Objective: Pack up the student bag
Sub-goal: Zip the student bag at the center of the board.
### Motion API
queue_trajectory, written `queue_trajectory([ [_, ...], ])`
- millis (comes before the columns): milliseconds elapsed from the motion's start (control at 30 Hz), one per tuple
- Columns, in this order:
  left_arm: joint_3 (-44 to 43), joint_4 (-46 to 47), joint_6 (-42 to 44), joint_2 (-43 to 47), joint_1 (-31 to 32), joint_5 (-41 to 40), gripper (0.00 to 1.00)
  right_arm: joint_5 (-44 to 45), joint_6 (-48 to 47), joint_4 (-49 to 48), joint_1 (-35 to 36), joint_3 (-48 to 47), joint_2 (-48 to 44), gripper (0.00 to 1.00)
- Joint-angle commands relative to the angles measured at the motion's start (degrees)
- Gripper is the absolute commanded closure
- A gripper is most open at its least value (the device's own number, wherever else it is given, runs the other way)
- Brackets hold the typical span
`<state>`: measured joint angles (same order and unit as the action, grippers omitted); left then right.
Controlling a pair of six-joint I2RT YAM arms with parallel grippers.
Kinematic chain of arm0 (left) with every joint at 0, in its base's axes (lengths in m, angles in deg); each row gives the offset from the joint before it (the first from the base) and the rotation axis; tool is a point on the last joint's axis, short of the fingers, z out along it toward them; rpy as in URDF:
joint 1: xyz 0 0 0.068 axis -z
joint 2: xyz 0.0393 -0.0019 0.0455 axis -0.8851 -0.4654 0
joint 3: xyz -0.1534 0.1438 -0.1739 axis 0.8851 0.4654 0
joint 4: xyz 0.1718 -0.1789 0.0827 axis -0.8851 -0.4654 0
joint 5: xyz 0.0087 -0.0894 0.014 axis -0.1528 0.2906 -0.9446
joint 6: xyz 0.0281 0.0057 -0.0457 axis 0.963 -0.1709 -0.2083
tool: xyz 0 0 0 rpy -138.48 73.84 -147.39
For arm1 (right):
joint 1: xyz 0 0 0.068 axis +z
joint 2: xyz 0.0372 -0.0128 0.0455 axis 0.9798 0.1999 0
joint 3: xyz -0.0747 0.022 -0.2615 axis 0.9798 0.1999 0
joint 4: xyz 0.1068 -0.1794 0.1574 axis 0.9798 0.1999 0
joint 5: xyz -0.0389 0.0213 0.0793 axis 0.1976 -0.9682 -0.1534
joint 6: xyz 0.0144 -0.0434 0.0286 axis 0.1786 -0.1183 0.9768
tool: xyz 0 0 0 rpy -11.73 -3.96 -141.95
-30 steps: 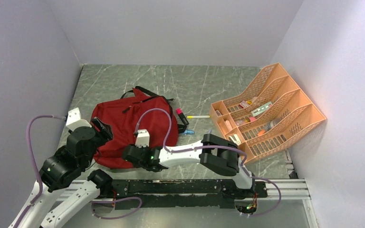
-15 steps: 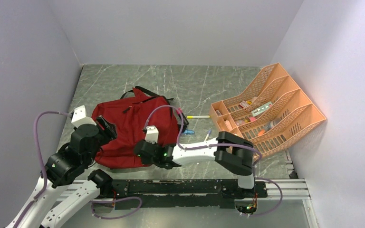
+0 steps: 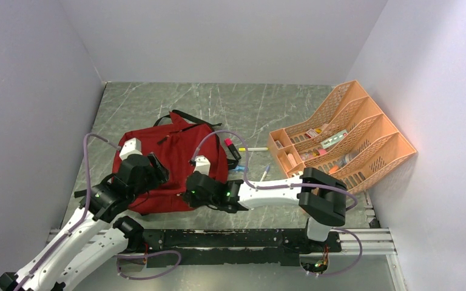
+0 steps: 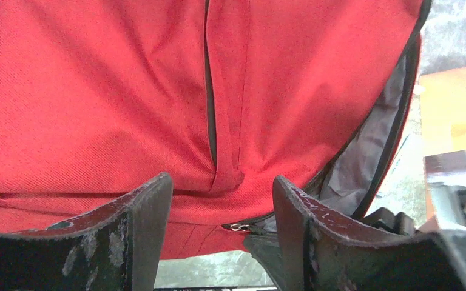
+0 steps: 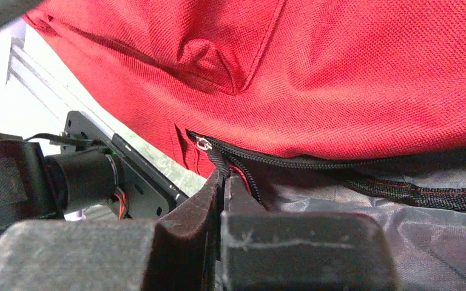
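The student bag (image 3: 176, 151) is dark red fabric and lies flat on the table's left half. Its near edge is unzipped and grey lining (image 4: 370, 151) shows in the gap. My right gripper (image 3: 188, 195) is at the bag's near edge. Its jaws are shut on the black zipper pull (image 5: 219, 165), just below the metal slider (image 5: 203, 144), with grey lining (image 5: 400, 236) beside them. My left gripper (image 3: 155, 167) hangs open over the bag's near left part. In the left wrist view its fingers (image 4: 151, 230) straddle a red fold and the slider (image 4: 238, 227) without touching the fabric.
An orange desk organiser (image 3: 376, 130) holding small stationery stands at the right. A pink marker (image 3: 229, 144), a yellow pen (image 3: 253, 148) and a blue item (image 3: 240, 168) lie between it and the bag. Black straps (image 3: 185, 118) trail off the bag's far end. Walls close three sides.
My right gripper has closed on the zipper pull and shifted right along the bag's near edge. The left arm has swung right and down, over the bag.
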<state>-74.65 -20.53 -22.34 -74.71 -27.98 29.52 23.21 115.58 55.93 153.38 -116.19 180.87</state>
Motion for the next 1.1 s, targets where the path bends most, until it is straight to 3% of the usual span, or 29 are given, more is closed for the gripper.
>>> queue_trajectory([
  [0,2.02,2.72,-5.24,-0.68,-0.29,4.64,0.34,-1.76,-3.3,-3.67,-0.74,1.65,-2.93,1.0],
  [200,2.85,0.26,-8.02,-0.67,-0.32,7.48,0.35,-6.04,-7.5,-6.76,-0.74,2.36,-3.04,1.0],
  [467,5.6,-2.95,-11.46,-0.26,-0.3,12.83,0.36,-4.87,-8.89,-5.99,-0.73,2.31,-4.48,1.0],
  [800,9.99,1.19,-12.5,-2.98,-0.32,16.67,0.37,-3.57,-10.49,-5.32,-0.74,3.34,-5.85,1.0],
  [1067,13.47,2.25,-13.65,-3.51,-0.27,15.27,0.37,-2.1,-10.5,-3.18,-0.74,3.36,-5.86,1.0],
])
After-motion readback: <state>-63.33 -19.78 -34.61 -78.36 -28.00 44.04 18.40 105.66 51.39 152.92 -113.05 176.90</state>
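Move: The zip's slider, at the bag's near edge, lies about 5 cm back, 4 cm right and 9 cm below the open left hand. From that hand, the bag's middle is some 4 cm ahead, 3 cm right and 9 cm down, and the open grey-lined mouth about 2 cm back, 13 cm right and 9 cm down. The right fingers are already shut on the slider's black cord, the slider roughly 1 cm ahead, 2 cm left and 2 cm below them. The left hand sinks about 8.5 cm while drawing back some 4.5 cm and a little to the right, its fingers staying open as they tip about 20 degrees further down and its left side rolls slightly lower, until its right finger comes right up beside the slider at the bag's near edge. The right hand keeps its shut pinch on the cord, rises about 2 cm and turns some 10 degrees counter-clockwise, holding the zip end up for the left. ##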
